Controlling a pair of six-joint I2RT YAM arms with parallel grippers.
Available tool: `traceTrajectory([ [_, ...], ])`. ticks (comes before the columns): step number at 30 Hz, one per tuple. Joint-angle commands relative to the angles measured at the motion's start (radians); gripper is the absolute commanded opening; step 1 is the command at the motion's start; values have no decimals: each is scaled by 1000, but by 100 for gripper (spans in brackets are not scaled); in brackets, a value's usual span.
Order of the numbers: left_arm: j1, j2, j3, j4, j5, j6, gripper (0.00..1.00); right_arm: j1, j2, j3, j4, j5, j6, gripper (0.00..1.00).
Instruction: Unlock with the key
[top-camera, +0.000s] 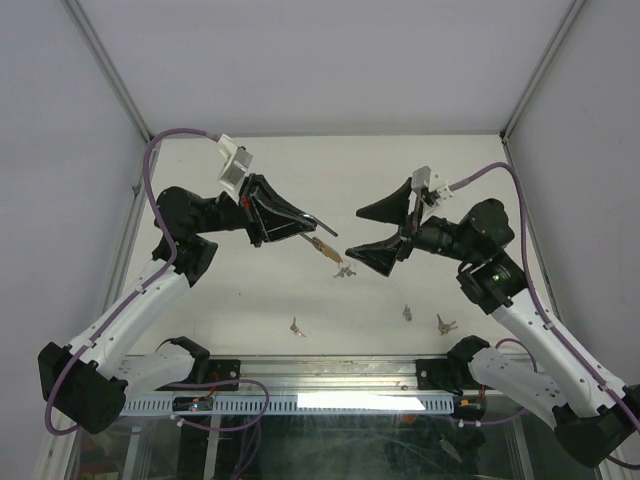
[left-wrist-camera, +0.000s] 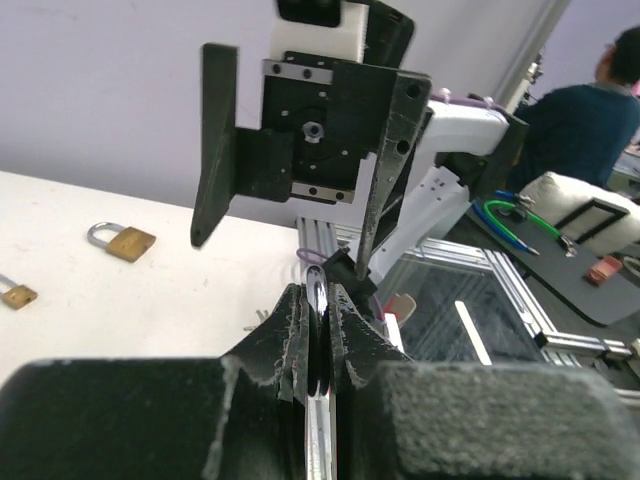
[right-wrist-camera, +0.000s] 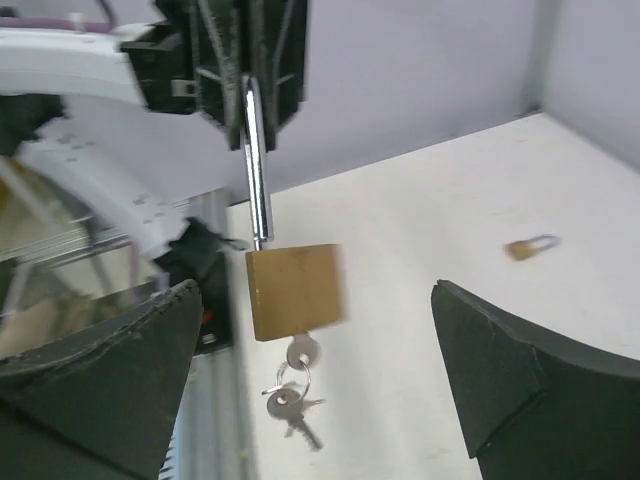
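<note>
A brass padlock (right-wrist-camera: 295, 290) hangs in the air by its steel shackle (right-wrist-camera: 257, 180), and my left gripper (left-wrist-camera: 318, 300) is shut on that shackle. A key (right-wrist-camera: 303, 352) sits in the bottom of the lock body, with a ring of spare keys (right-wrist-camera: 290, 402) dangling under it. My right gripper (right-wrist-camera: 315, 370) is open, its jaws wide on either side of the padlock and key, touching neither. In the top view the padlock (top-camera: 325, 247) hangs between the left gripper (top-camera: 303, 226) and the right gripper (top-camera: 353, 234), above the middle of the table.
Two small brass padlocks (left-wrist-camera: 125, 241) (left-wrist-camera: 15, 295) lie on the white table, and another (right-wrist-camera: 530, 246) lies further off. Loose small locks or keys (top-camera: 296, 327) (top-camera: 407, 313) (top-camera: 443, 324) lie near the front edge. White walls enclose the table on three sides.
</note>
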Motion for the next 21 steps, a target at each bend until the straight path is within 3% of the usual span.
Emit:
traceTrajectory([
  [1,4,-27,21,22,-93,-49,0,24,-61,-3,-36,351,-315,99],
  [3,5,-28,12,49,-76,-46,0,24,-68,-46,37,361,-328,99],
  [6,6,-39,-8,18,-65,9,0,24,-19,1,-9,212,-323,99],
  [13,50,-27,-80,-23,-90,54,0,24,97,30,-34,58,-261,99],
  [21,161,-31,-118,-406,-258,359,0,23,94,0,-85,88,-242,99],
])
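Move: The padlock hangs by its already open shackle from the left fingers, its body about 6 cm to that hand's right, 3 cm back and 2 cm below. The keys in the body hang about 3 cm farther to the right and 4 cm lower. From the right hand, open and clear of everything, the body is some 9 cm to the left, about 2 cm back and slightly lower; the keys are about 6 cm left, 3 cm back and 6 cm down. Keeping its pinch on the shackle, the left hand carries the padlock down about 8 cm and forward about 5, slightly left too, speeding up as it goes and turning some 15 degrees counter-clockwise. The right hand, empty and wide open, first slides forward and slightly right, then sinks about 5 cm while easing back left, following the padlock without touching it. ##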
